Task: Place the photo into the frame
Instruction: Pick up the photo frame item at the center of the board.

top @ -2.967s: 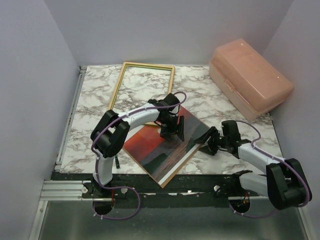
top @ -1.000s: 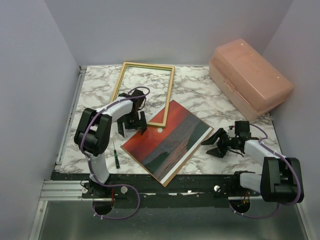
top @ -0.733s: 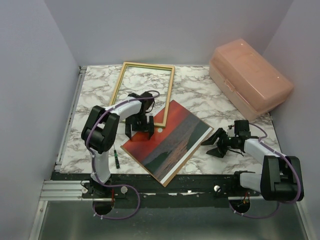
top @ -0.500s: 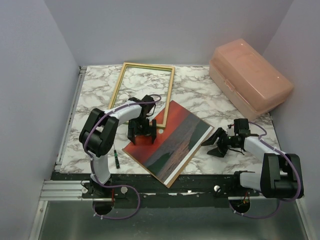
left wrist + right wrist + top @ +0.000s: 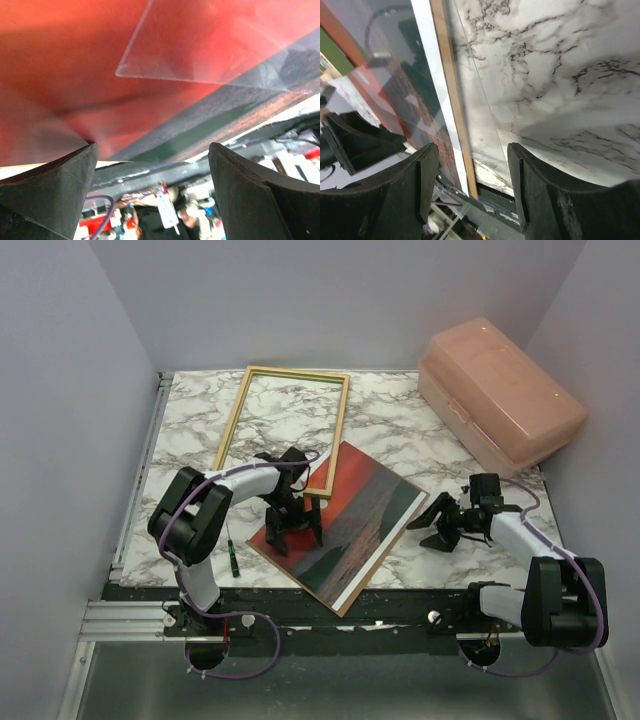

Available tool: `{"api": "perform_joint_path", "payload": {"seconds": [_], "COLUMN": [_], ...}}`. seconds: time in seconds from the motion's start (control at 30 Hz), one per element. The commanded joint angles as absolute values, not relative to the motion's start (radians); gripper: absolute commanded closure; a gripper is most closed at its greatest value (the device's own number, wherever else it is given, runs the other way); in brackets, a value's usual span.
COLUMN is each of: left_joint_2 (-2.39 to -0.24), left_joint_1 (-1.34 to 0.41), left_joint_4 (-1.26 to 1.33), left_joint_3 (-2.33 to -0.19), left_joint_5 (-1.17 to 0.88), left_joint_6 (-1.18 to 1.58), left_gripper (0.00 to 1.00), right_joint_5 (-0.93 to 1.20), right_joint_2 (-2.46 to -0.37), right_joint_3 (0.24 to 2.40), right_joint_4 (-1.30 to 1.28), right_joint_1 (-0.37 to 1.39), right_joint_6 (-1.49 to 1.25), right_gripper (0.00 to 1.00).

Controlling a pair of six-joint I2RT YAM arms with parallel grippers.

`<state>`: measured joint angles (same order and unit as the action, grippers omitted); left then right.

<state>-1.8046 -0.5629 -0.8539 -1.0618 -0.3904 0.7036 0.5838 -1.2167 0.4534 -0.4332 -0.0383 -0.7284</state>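
The photo (image 5: 355,515), a red sunset print, lies at an angle near the table's front edge on a brown backing board (image 5: 451,90). A clear sheet (image 5: 225,40) lies skewed on top of it. The frame (image 5: 230,425) lies pale wood side up behind and to the left, its near right corner on the photo. My left gripper (image 5: 293,525) hangs low over the photo's left corner, open and holding nothing; in the left wrist view the photo (image 5: 75,65) fills the picture above the left gripper (image 5: 152,170). My right gripper (image 5: 440,525) sits open just off the photo's right edge, with the right gripper (image 5: 470,190) over bare marble.
A closed pink plastic box (image 5: 500,395) stands at the back right. A small green-tipped tool (image 5: 232,558) lies near the front left edge. The marble tabletop (image 5: 390,420) is walled on the left, back and right.
My left gripper has moved from over the photo's middle to the left and nearer, onto the photo's left corner. The photo stack has shifted slightly. The right gripper has barely moved.
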Motion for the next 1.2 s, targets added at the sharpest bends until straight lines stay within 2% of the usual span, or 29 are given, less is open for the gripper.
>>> {"api": "perform_joint_path", "payload": {"seconds": [0.0, 0.1, 0.23, 0.37, 0.6, 0.97, 1.17], "left_joint_2": [-1.905, -1.913, -1.925, -1.933, -1.932, -1.850, -1.844], "left_joint_1": [-0.584, -0.586, -0.589, -0.591, -0.597, -0.604, -0.607], "left_joint_4": [-0.549, -0.532, -0.523, -0.558, -0.559, -0.533, -0.535], "left_joint_3": [-0.932, -0.920, -0.922, -0.939, -0.966, -0.970, -0.982], "left_joint_5": [-0.407, -0.410, -0.413, -0.374, -0.383, -0.374, -0.371], "left_joint_6": [0.698, 0.702, 0.703, 0.705, 0.714, 0.713, 0.703], "left_gripper": [0.40, 0.43, 0.44, 0.50, 0.55, 0.58, 0.58], "right_joint_5": [0.442, 0.425, 0.506, 0.575, 0.631, 0.723, 0.776], "right_joint_2": [-1.153, -1.137, -1.173, -1.211, -1.241, -1.035, -1.051], "right_joint_3": [0.501, 0.467, 0.369, 0.293, 0.256, 0.239, 0.214], "right_joint_4": [-0.527, -0.517, -0.388, -0.245, -0.089, 0.107, 0.245], "right_joint_1": [-0.035, -0.035, -0.035, -0.034, -0.035, -0.034, -0.034], "right_joint_6": [-0.735, -0.740, -0.766, -0.816, -0.855, -0.970, -1.023], "right_gripper": [0.36, 0.36, 0.36, 0.36, 0.37, 0.37, 0.38]}}
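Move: The clear sheet lies skewed over the photo and overhangs its right edge; its near right corner is at the right hand's fingertips, about 1 cm left, 2 cm back and 3 cm below. From that hand the photo board's middle is some 20 cm left, 3 cm ahead. The left hand is over the photo, the sheet's near left corner about 6 cm ahead, 3 cm left; the frame's near right corner is 12 cm ahead, 7 cm right. The right hand, gripper keeping its part-open gap, edges about 1 cm right, dips, then sweeps some 3 cm left against the clear sheet's overhanging edge, pushing it in over the photo, and finally rises about 5 cm while reaching 3 cm forward, its fingertips tipping forward and left by some 25 degrees. Meanwhile the left hand, still wide open and seeming to rest on the photo, draws about 4 cm back and right towards the board's near edge as its fingertips tilt back, then all but stays there. ##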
